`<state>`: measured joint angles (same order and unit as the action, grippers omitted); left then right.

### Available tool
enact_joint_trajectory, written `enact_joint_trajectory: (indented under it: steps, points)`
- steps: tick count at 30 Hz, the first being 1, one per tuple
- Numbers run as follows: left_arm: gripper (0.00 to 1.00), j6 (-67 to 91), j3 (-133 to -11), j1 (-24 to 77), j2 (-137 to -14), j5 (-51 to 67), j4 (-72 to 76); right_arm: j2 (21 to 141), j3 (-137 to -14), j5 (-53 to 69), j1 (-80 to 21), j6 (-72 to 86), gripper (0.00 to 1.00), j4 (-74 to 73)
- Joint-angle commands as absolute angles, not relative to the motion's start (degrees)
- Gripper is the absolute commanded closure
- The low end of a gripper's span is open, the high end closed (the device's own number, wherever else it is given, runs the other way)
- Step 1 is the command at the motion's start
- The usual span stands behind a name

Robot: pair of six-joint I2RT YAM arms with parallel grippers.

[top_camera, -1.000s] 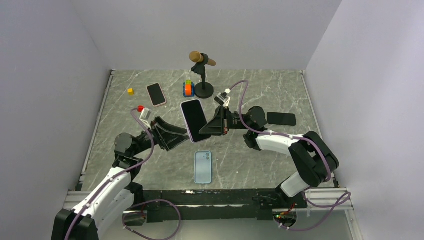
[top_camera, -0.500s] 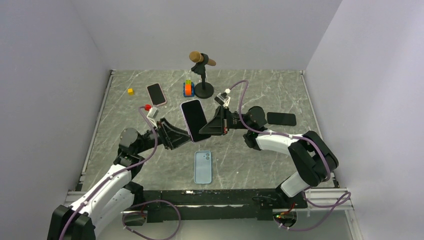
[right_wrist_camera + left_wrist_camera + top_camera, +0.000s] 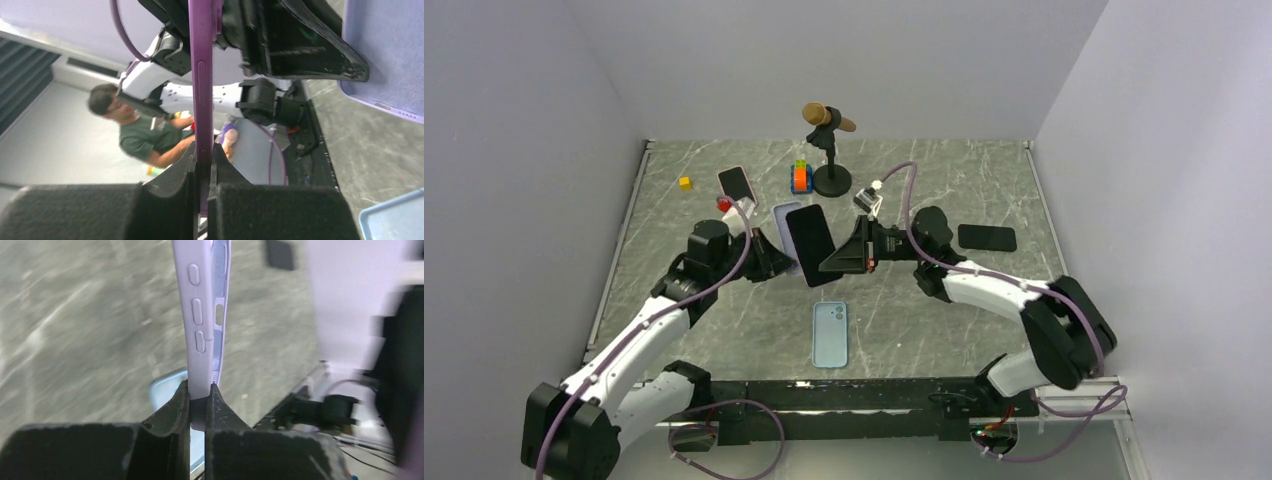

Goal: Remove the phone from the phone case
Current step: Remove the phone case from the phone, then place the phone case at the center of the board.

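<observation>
Above the table's middle, the phone (image 3: 812,245) shows its dark screen, and my right gripper (image 3: 826,264) is shut on its lower right edge. In the right wrist view its purple side (image 3: 202,75) stands upright between my right gripper's (image 3: 204,156) jaws. The lavender phone case (image 3: 782,224) shows just left of and behind the phone, apart from it. My left gripper (image 3: 778,262) is shut on the case's lower end. The left wrist view has the case's button edge (image 3: 199,325) rising from my left gripper (image 3: 199,401), its hollow side facing right. The case (image 3: 385,50) also fills the right wrist view's top right.
A light blue phone (image 3: 829,333) case lies hollow side up near the front. A pink-edged phone (image 3: 737,186) lies at the back left and a black phone (image 3: 987,237) on the right. A microphone on a stand (image 3: 829,150), an orange-and-green block (image 3: 800,178) and a yellow cube (image 3: 685,182) stand at the back.
My left gripper has moved down beside the phone and shut on the case. The case now shows offset to the phone's left. The right gripper has kept hold of the phone.
</observation>
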<state>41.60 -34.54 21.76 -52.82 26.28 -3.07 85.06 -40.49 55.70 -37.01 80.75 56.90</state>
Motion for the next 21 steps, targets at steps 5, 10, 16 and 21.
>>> enact_joint_trajectory:
  steps: [5, 10, 16, 21]
  points:
    - [1.0, 38.9, -28.7, 24.6, -50.1, 21.7, -16.9, 67.6, -54.4, 34.0, -34.1, 39.1, 1.0, -1.0]
    - [1.0, 42.5, -24.6, 33.3, -42.4, 18.4, -15.8, 65.7, -51.7, 37.2, -29.1, 40.6, 1.0, -0.4]
    - [1.0, 44.6, -20.0, 36.3, -43.1, 14.9, -23.3, 65.6, -48.6, 40.8, -27.5, 44.5, 1.0, 5.6]
    - [1.0, 47.6, -16.6, 39.4, -40.6, 14.9, -23.1, 65.0, -48.7, 40.6, -27.4, 43.7, 1.0, 4.5]
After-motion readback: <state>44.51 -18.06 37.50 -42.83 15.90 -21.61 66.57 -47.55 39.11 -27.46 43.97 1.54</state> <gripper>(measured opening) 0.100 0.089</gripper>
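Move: The left gripper already holds the lilac phone case, free of the phone. The blue case lies about 9 cm back, 8 cm right and 16 cm below it; the bare spot just left of the blue case is roughly 8 cm back, level sideways and 16 cm down. From the right gripper, which holds the phone, the black phone on the table lies some 19 cm ahead, 39 cm right and 23 cm below. Carry the lilac case down and back with the left gripper, about 14 cm down and 12 cm back, tipping the fingers some 20 degrees further down, to the table spot left of the blue case; keep the pinch on its edge. Meanwhile draw the right gripper and its phone right and forward, away from the case, swinging it about 25 degrees clockwise. ##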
